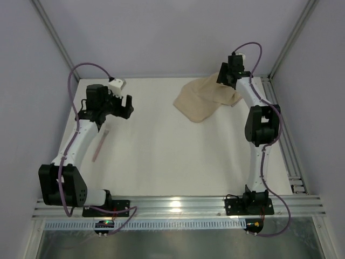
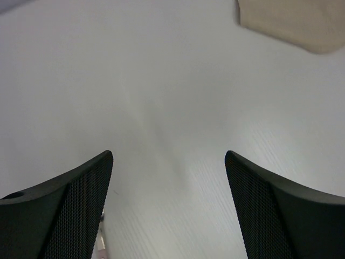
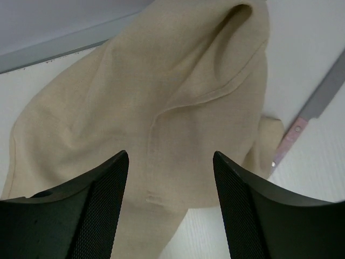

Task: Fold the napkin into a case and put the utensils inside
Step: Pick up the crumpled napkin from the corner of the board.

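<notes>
The beige napkin (image 1: 204, 101) lies crumpled at the back right of the white table (image 1: 172, 151). My right gripper (image 1: 227, 81) hangs over its far right part. In the right wrist view its jaws (image 3: 170, 155) stand apart with the creased cloth (image 3: 161, 97) below and between them, and I see no cloth pinched. A knife (image 3: 295, 131) with a pinkish handle and grey blade lies just right of the napkin. My left gripper (image 1: 123, 106) is open over bare table at the left (image 2: 168, 156). A slim pinkish utensil (image 1: 100, 144) lies beneath the left arm.
A corner of the napkin (image 2: 291, 21) shows at the top right of the left wrist view. An aluminium rail (image 1: 294, 156) runs along the table's right side, and walls close in the back and both sides.
</notes>
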Action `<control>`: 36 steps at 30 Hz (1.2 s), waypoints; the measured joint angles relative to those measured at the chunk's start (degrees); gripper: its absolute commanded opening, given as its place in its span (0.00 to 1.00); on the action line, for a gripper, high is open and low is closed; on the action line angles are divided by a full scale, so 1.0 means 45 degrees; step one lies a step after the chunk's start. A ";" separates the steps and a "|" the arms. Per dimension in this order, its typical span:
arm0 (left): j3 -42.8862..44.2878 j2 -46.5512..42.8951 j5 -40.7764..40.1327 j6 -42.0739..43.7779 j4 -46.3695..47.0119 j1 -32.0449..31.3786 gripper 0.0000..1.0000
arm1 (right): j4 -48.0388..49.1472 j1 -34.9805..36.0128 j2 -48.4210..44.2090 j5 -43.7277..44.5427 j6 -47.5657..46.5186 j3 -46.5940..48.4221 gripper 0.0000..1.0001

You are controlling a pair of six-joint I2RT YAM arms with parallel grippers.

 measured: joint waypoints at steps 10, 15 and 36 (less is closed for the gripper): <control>-0.0160 0.0636 -0.0495 0.0389 -0.3288 -0.0554 0.87 | -0.2569 0.0928 0.3317 0.0452 -0.0136 0.2987 0.68; -0.0160 0.0665 -0.0597 0.0384 -0.3589 -0.0554 0.87 | -0.3512 0.1326 0.3541 0.0733 -0.0262 0.2987 0.56; -0.0117 0.0525 -0.0529 0.0738 -0.4522 -0.0554 0.87 | -0.3104 0.1355 0.1909 0.0602 -0.0602 0.0364 0.04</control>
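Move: Place the napkin's near fold corner, the part to pinch, about 3 cm back and 4 cm left of the right hand, some 12 cm below it. The middle of the napkin's main spread lies about 10 cm to the left of that hand and 3 cm back; the knife lies some 8 cm right and 1 cm ahead, both about 13 cm down. From the left hand, find the fold corner roughly 36 cm right, 12 cm ahead and 20 cm below. Bring the open right gripper down about 11 cm onto the napkin's near fold corner, easing left and slightly back while tipping the fingers some 20 degrees further down. Shut the fingers to pinch the cloth, then draw it back 2 to 3 cm, rising barely 1 cm. Sink the empty, open left gripper and pull it back, tipping its fingers down. ##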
